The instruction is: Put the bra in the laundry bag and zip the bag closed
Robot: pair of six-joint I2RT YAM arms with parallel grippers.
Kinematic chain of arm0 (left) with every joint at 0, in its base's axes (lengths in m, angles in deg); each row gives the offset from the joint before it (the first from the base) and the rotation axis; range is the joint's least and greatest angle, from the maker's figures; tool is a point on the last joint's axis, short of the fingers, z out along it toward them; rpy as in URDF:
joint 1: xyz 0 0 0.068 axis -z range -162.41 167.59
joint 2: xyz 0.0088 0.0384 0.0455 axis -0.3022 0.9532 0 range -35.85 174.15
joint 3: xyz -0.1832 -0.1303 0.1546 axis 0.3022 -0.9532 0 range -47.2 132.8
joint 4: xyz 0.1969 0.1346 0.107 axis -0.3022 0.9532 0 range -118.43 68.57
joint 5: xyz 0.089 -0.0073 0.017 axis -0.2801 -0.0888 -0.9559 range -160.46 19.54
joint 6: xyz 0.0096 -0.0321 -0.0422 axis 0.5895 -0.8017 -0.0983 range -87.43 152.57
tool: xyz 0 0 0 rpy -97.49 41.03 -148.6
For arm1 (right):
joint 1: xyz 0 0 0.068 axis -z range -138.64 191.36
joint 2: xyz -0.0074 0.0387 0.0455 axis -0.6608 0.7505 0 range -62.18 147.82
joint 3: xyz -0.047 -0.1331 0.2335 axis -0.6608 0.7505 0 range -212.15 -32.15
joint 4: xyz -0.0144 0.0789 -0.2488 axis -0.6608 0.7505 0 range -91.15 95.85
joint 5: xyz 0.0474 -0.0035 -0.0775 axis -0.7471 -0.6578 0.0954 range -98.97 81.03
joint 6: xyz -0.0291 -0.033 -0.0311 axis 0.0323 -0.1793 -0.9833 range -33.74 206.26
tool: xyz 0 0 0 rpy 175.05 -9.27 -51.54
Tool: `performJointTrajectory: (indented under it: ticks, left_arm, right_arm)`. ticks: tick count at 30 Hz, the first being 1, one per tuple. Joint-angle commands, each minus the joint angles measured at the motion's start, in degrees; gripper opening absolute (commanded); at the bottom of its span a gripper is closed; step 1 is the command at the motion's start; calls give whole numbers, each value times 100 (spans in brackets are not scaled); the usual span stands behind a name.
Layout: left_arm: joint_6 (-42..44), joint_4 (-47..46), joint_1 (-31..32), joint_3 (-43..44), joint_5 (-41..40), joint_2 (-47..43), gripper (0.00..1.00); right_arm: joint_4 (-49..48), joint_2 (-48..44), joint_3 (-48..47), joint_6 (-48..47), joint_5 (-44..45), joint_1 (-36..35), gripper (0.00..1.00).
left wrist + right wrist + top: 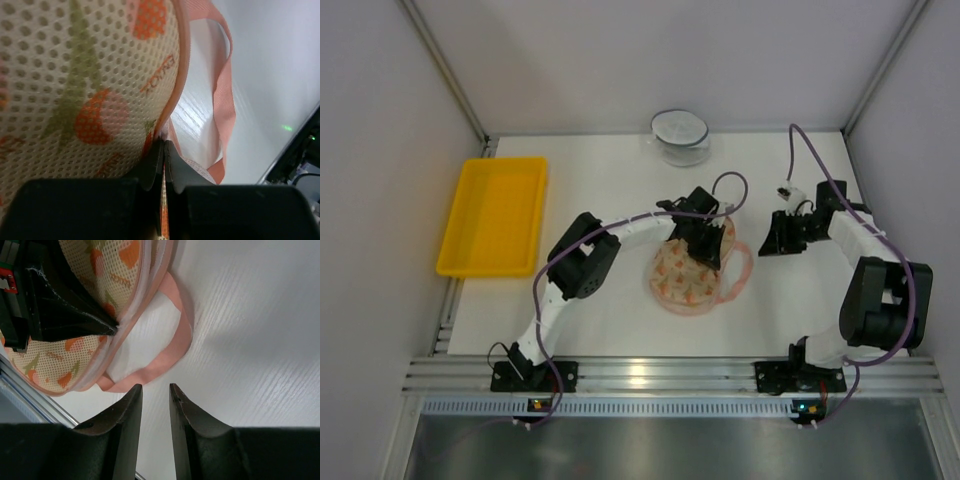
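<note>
The laundry bag (682,282), a cream mesh pouch with orange print and pink edging, lies at the middle of the table. My left gripper (712,245) sits over its far right edge. In the left wrist view that gripper (164,142) is shut on the bag's (75,90) rim, with a thin strip of patterned fabric pinched between the jaws. A pink strap (226,100) loops out to the bag's right. My right gripper (767,240) hovers to the right of the bag. Its jaws (155,386) stand a little open with nothing between them, just short of the strap (160,365). The bra is hidden.
A yellow plastic tray (495,215) sits at the table's left edge. A clear round bowl (680,135) stands at the back centre. A metal rail (650,375) runs along the near edge, and walls close in both sides.
</note>
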Motion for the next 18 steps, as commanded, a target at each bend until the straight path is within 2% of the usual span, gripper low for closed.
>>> performJointTrajectory:
  ticks: [1,4,8,11,13,18]
  left_arm:
    - [514,351,41,217,-1130,164,4]
    - [1243,843,51,200,-1403,209,3]
    - [2647,1265,50,-422,-1150,-229,5]
    - [4139,1748,59,-748,-939,-441,5]
    - [4819,2274,50,-915,-798,-486,5]
    - [7656,3199,50,-1337,-937,-766,5]
  right_arm:
    - [115,-167,-96,-151,-157,94,29]
    - [142,-140,-201,-168,-149,128,29]
    - [168,-70,-464,-204,-140,234,29]
    - [230,61,-684,-292,-131,348,29]
    - [300,167,-799,-396,-122,444,29]
    - [458,439,-1238,-643,-166,594,31]
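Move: At the left hand's nearly shut fingertips is the laundry bag's rim, with the flap already folded over. The bag's middle lies about 5 cm to that hand's left, 1 cm farther out and 1 cm lower. Its near round end is some 8 cm left and 4 cm back; its pink strap, about 5 cm right and 1 cm back. From the right hand, the bag's middle is roughly 17 cm left, 2 cm back and 7 cm lower. Drawing the bag by its rim, the left hand first edges about 1 cm forward, then sweeps some 8 cm left and a few centimetres back, staying low over the table. The wrist twists clockwise some 40 degrees while the fingers keep their pinch. The open right hand backs off from the bag, going forward, right and up by about 5 cm in all. ##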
